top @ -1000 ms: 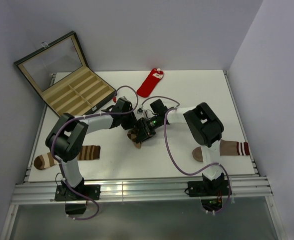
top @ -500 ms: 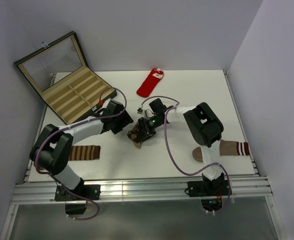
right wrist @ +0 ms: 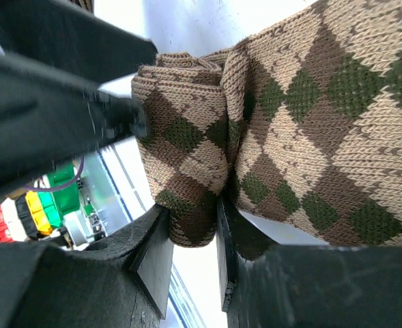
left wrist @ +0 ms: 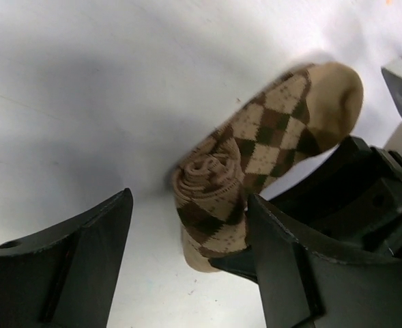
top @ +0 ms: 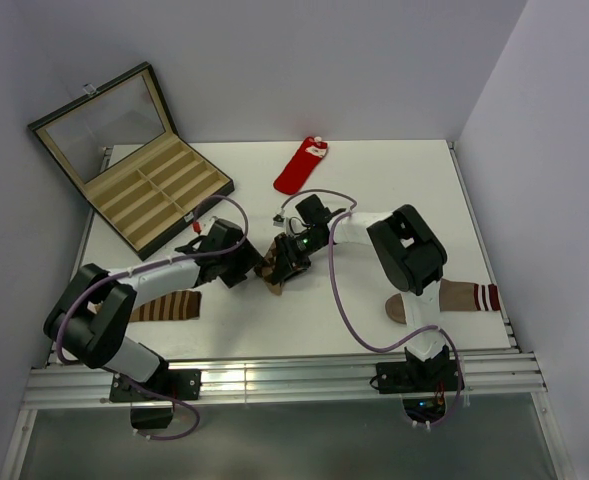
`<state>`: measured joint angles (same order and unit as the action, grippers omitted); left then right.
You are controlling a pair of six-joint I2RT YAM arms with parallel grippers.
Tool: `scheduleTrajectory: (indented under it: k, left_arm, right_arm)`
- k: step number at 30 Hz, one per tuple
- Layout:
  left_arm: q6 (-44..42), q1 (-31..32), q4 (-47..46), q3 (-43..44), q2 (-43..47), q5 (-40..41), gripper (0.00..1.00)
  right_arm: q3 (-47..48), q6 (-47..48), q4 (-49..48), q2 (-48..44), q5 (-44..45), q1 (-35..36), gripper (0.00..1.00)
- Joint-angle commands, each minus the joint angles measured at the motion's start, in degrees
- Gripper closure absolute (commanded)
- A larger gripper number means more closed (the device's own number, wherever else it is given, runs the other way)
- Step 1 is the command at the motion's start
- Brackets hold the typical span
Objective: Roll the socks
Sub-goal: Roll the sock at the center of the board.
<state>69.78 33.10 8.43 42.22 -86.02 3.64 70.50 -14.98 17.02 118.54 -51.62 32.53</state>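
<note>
The tan-and-brown argyle sock (top: 272,274) lies mid-table, one end rolled into a tight coil (left wrist: 211,195) and the toe (left wrist: 334,96) still flat. My right gripper (top: 282,258) is shut on that coil (right wrist: 187,171), one finger (right wrist: 153,253) on each side of it. Just left of the sock, my left gripper (top: 251,262) is open. Its fingers (left wrist: 84,266) straddle the near end of the coil without pressing it. The red sock with a white cuff (top: 301,166) lies flat at the back of the table, away from both grippers.
An open case with tan compartments (top: 144,180) stands at the back left. A brown-and-cream striped sock (top: 166,305) lies at the front left, partly under my left arm. A plain tan sock with a striped cuff (top: 444,297) lies at the front right.
My left gripper has opened and drawn back to the left of the argyle sock, its arm swinging down and left. The right gripper has kept its hold on the coil.
</note>
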Motion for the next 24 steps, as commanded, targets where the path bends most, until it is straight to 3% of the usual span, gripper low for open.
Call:
scheduleTrajectory:
  k: [1, 6, 11, 17, 22, 23, 24]
  left_arm:
    - [1.24, 1.44, -2.63, 0.06, -0.02, -0.48, 0.27]
    - [1.76, 1.79, -1.58, -0.21, -2.57, -0.12, 0.34]
    - [1.33, 1.7, 2.47, 1.11, -5.55, 0.75, 0.55]
    - [-1.3, 0.39, 5.63, 3.92, -10.38, -0.65, 0.72]
    - [-5.43, -0.49, 8.44, 6.73, -13.12, -1.79, 0.8]
    - [-7.18, -0.49, 9.15, 8.04, -14.08, -1.88, 0.81]
    - [-7.9, -0.58, 10.2, 8.58, -14.44, -2.06, 0.82]
  right_arm:
    - [-0.01, 1.45, 2.5, 3.45, 10.66, 0.42, 1.0]
    - [0.34, 1.54, 2.85, 3.45, 10.83, 0.42, 1.0]
    - [0.6, 1.45, 3.02, 3.01, 10.92, 0.51, 1.0]
    - [-0.27, 1.1, 1.8, 2.05, 11.27, 0.43, 0.99]
    - [-5.62, 0.48, -4.26, -5.58, 15.05, 0.6, 0.88]
    - [-6.59, 0.57, -6.71, -7.43, 16.1, 0.69, 0.77]
    - [-8.0, 0.66, -7.69, -11.01, 17.67, 1.12, 0.72]
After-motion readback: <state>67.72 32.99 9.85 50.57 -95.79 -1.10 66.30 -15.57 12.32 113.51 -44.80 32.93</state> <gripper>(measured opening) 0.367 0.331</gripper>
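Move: The rolled part of the argyle sock is held in the right fingers, its middle only about 1 cm to the left and 1 cm ahead of that hand. From the open left hand it lies some 2 cm to the right and 1 cm lower, about level fore and aft. The sock's flat loose tail lies around 5 cm ahead and 4 cm to the right of the left hand, 2 cm lower; the divided box is about 17 cm ahead and 22 cm left of it, 2 cm below. Rightward and slightly down, the left hand eases onto the roll and closes its open fingers around it, pinching it beside the right hand's grip. With the roll held, it goes on forward and right, about 3 cm of travel in all. The right hand keeps its pinch almost still, then at the very end shifts about 1 cm forward while its fingers tip up slightly. ##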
